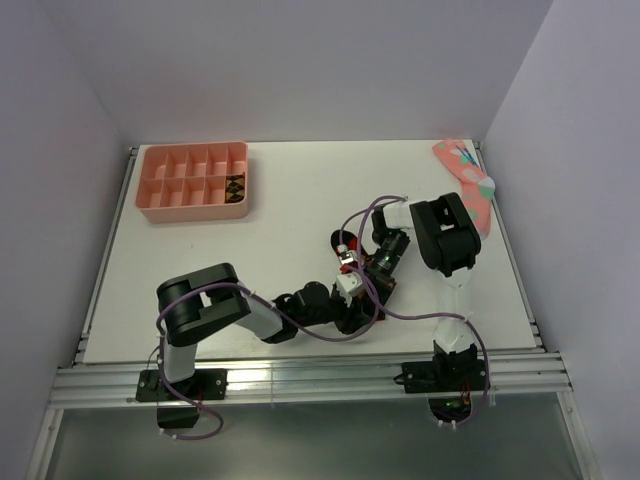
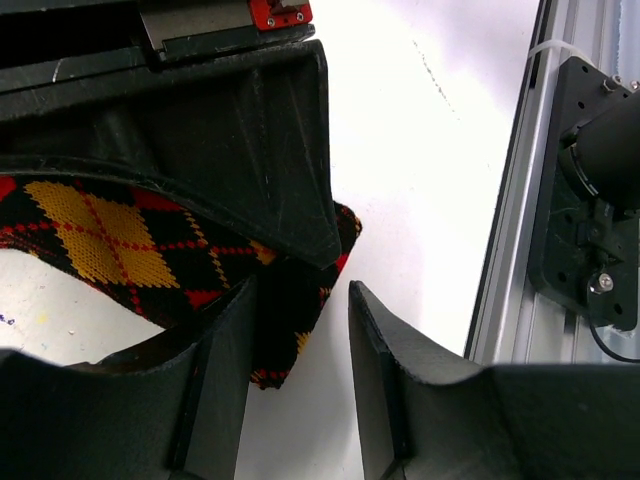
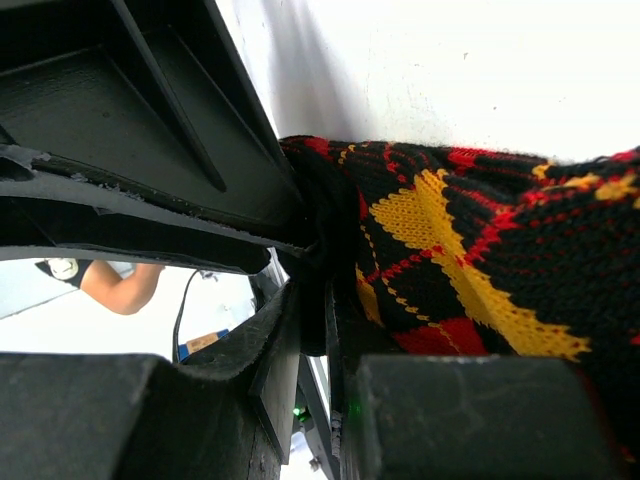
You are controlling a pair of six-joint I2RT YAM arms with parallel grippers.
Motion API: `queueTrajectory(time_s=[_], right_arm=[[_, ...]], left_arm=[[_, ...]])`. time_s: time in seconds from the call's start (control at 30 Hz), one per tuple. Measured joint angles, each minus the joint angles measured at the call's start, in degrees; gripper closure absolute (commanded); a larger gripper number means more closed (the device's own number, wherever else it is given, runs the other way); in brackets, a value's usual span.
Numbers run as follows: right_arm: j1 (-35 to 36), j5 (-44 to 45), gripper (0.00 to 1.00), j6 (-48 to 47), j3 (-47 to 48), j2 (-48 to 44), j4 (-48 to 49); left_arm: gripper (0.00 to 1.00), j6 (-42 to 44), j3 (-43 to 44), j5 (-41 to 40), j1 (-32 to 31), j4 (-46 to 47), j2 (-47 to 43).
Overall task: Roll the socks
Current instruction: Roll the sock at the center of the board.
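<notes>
A dark argyle sock point(image 2: 100, 235) with red and orange diamonds lies on the white table. My right gripper point(image 3: 315, 290) is shut on a black fold of this sock point(image 3: 460, 250). My left gripper point(image 2: 303, 290) is open, and the sock's end sits in its gap against the left finger point(image 2: 225, 380). The right finger point(image 2: 385, 380) stands apart from the cloth. From above, both grippers meet near the table's front middle, left gripper point(image 1: 355, 300) and right gripper point(image 1: 385, 268), covering most of the sock. A second dark argyle sock point(image 1: 236, 188) sits in a tray compartment.
A pink divided tray point(image 1: 165, 185) stands at the back left. A pink sock point(image 1: 468, 185) with teal and white marks lies at the back right edge. The aluminium rail point(image 2: 505, 250) of the table's front edge runs close beside the left gripper.
</notes>
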Motion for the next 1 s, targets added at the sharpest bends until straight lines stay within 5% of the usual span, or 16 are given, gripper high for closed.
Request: queueTrajectory(time_s=[0.2, 0.53, 1.0], right_arm=[[-0.3, -0.4, 0.80, 0.1, 0.3, 0.9, -0.5], [-1.5, 2.6, 0.80, 1.4, 0.6, 1.0, -1.0], [-3.1, 6.3, 0.41, 9.0, -4.9, -11.9, 7.1]], left_arm=[[0.63, 0.8, 0.0, 0.0, 0.0, 0.4, 0.4], [0.99, -0.3, 7.0, 1.2, 0.1, -7.7, 2.6], [1.00, -8.8, 20.3, 2.7, 0.9, -32.9, 3.1]])
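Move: The near end of the sock lies about 3 cm to the right of the left hand's open fingers, level front to back and about 1 cm lower. The right hand's nearly shut fingers already hold that end. The sock's toe lies some 18 cm ahead of the left hand and roughly 5 cm to its left. Left hand slides about 3 cm right, shutting on the sock's near end; right fingers follow right, then open, easing forward-up. ##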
